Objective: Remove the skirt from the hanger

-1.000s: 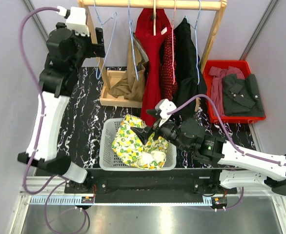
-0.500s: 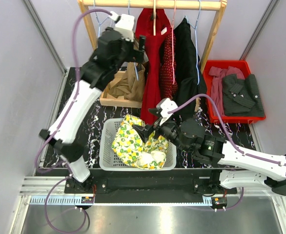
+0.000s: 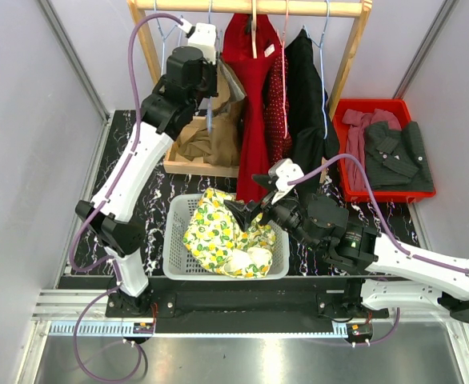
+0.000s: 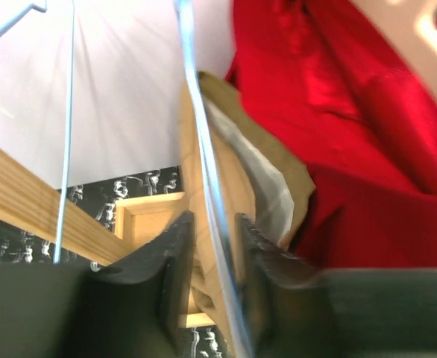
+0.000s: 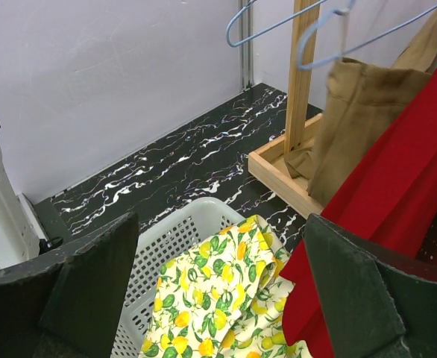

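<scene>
The tan skirt (image 3: 210,136) hangs on a blue wire hanger (image 3: 210,112) at the left of the wooden rack, beside a red dress (image 3: 250,80). My left gripper (image 3: 209,90) is up at the skirt's top. In the left wrist view its jaws (image 4: 215,231) are slightly open, with the hanger wire (image 4: 196,112) running between them, close to the right finger, and the skirt (image 4: 237,179) just behind. My right gripper (image 3: 250,198) is wide open and empty above the basket. The right wrist view (image 5: 218,298) shows the skirt (image 5: 353,119) and hanger (image 5: 330,22) far off.
A white basket (image 3: 174,232) holds a lemon-print cloth (image 3: 218,236). A spotted red garment and a black one (image 3: 306,88) hang to the right. A red bin (image 3: 346,108) of dark clothes stands at the right. An empty blue hanger (image 3: 166,32) hangs by the rack post (image 3: 149,40).
My left arm swung from the far left over to the rack, and its gripper has come down onto the skirt's hanger wire. My right gripper has lifted a little, up and to the right.
</scene>
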Motion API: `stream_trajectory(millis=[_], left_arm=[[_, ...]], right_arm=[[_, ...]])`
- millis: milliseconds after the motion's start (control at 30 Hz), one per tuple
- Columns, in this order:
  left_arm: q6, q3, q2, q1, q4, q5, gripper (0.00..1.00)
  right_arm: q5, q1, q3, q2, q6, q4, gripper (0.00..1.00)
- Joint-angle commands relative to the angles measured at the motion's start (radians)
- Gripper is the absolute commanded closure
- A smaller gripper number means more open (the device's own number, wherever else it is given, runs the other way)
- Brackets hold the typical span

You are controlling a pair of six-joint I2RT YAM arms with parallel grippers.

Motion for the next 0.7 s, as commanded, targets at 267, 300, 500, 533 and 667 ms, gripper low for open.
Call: stream_trajectory(millis=[267,300,500,533,667], left_arm=[[0.002,0.059,-0.004,0.053,0.032,0.141,1.00],[0.001,0.074,-0.004,0.056,0.032,0.154,1.00],[0.025,0.176,-0.056,0.072,0.049,0.188,1.00],[0.031,0.176,-0.067,0.072,0.052,0.190,1.00],[0.042,0.160,-0.164,0.073,0.075,0.190,1.00]], right_arm=[[0.027,0.001,0.025,-0.003,-0.011,0.007,0.00],[0.030,0.003,0.024,-0.004,-0.009,0.007,0.00],[0.022,0.001,0.015,-0.004,0.000,0.007,0.00],[0.022,0.004,0.021,0.000,-0.002,0.004,0.00],[0.021,0.003,0.042,0.011,-0.022,-0.001,0.00]])
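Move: The near arm of the brown skirt's blue hanger already runs between the left gripper's half-closed fingers, about 1 cm ahead of their grip point. The skirt hangs some 10 cm ahead and 15 below, straight in line; the red dress is about 9 cm to the right, 8 ahead and 10 lower; the emptied blue hanger is roughly 10 cm left and 10 ahead, level. From the right gripper the skirt's hanger is about 29 cm ahead, 9 left and 5 up. Bring the left gripper's fingers shut on the near arm of the brown skirt's hanger, easing a centimetre or so left as they close. Then, keeping the wire pinched, raise the hanger about 3.5 cm with a slight pull back from the rack and a small clockwise turn of some 5 degrees. ##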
